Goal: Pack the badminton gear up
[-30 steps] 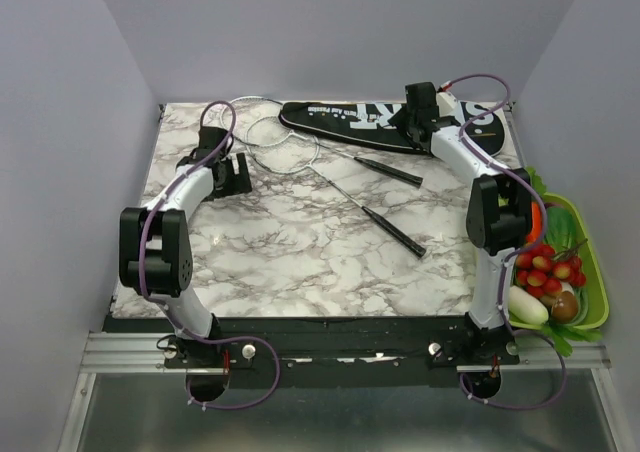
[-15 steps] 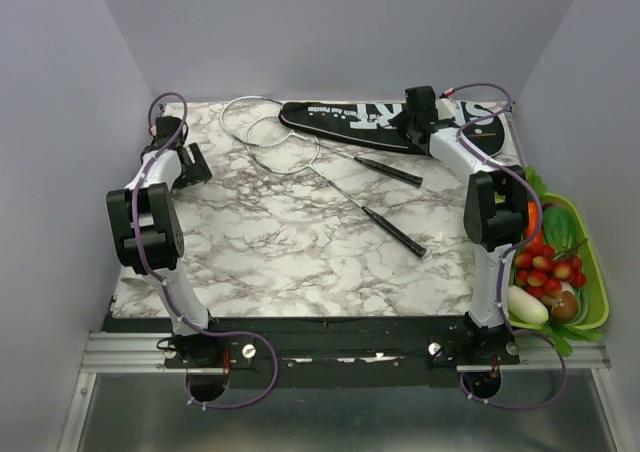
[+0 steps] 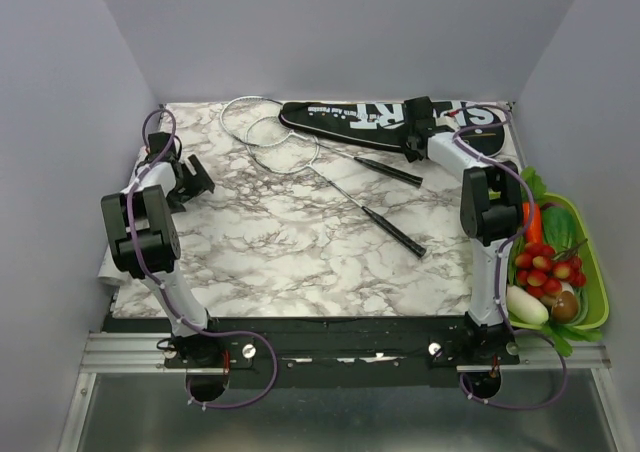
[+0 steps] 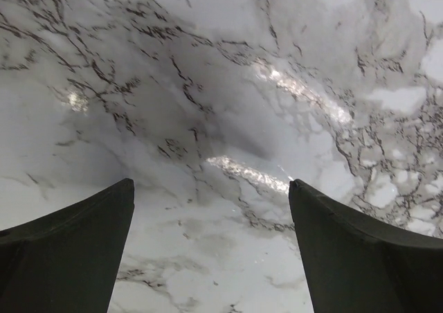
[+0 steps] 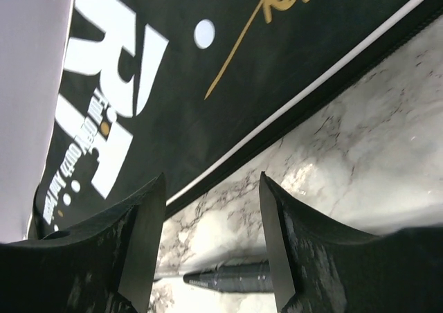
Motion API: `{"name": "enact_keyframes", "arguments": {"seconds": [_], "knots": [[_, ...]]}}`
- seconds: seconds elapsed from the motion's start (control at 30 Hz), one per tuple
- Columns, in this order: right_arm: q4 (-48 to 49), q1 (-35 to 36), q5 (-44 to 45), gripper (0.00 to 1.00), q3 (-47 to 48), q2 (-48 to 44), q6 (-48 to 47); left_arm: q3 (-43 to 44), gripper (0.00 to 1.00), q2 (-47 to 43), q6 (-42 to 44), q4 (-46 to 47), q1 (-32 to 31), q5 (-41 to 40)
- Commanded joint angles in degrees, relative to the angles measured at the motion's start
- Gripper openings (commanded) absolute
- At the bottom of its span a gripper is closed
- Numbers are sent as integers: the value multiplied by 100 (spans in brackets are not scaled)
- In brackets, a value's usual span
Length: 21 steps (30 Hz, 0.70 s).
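Observation:
The long black bag lettered in white lies along the table's far edge. Two rackets lie in front of it, their pale hoops at the far left. One black handle is close to the bag, the other is nearer mid-table. My right gripper is open just over the bag's near edge. In the right wrist view the bag fills the top and a racket handle lies low between the open fingers. My left gripper is open at the left edge, over bare marble.
A green basket of vegetables and tomatoes sits beyond the table's right edge, beside the right arm. Grey walls close in the back and both sides. The marble top stretches towards the arm bases.
My left arm has swung away from the racket hoops to the table's left edge. The right gripper has drawn back slightly towards the bag's near edge. Bag and rackets lie unmoved.

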Motion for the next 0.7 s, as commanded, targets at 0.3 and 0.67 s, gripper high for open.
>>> {"name": "enact_keyframes", "arguments": {"seconds": [0.3, 0.67], "knots": [[-407, -293, 183, 59, 712, 904, 842, -246, 98, -1435, -161, -178, -1411, 600], [-548, -381, -38, 8, 1230, 1282, 1211, -939, 98, -2533, 67, -388, -1781, 820]]}}
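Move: The black racket bag's middle lies about 12 cm ahead of the right hand, hardly to its left and 5 cm lower; its near edge is only some 3 cm ahead and 2 cm right. The upper racket's handle is roughly 4 cm back, almost level sideways, the lower racket's handle some 22 cm back. From the left hand, the bag's middle lies about 24 cm ahead and 64 cm right, the white tube some 18 cm left and 6 cm back. The bag's near edge is pinched by the right hand, which sinks about 4 cm while easing right, then slides forward a couple of centimetres and closes its part-open fingers on the edge. Meanwhile the left hand, empty and wide open, leaves the white tube, swinging some 15 cm right and rising 10 cm, turning clockwise about 20 degrees. ##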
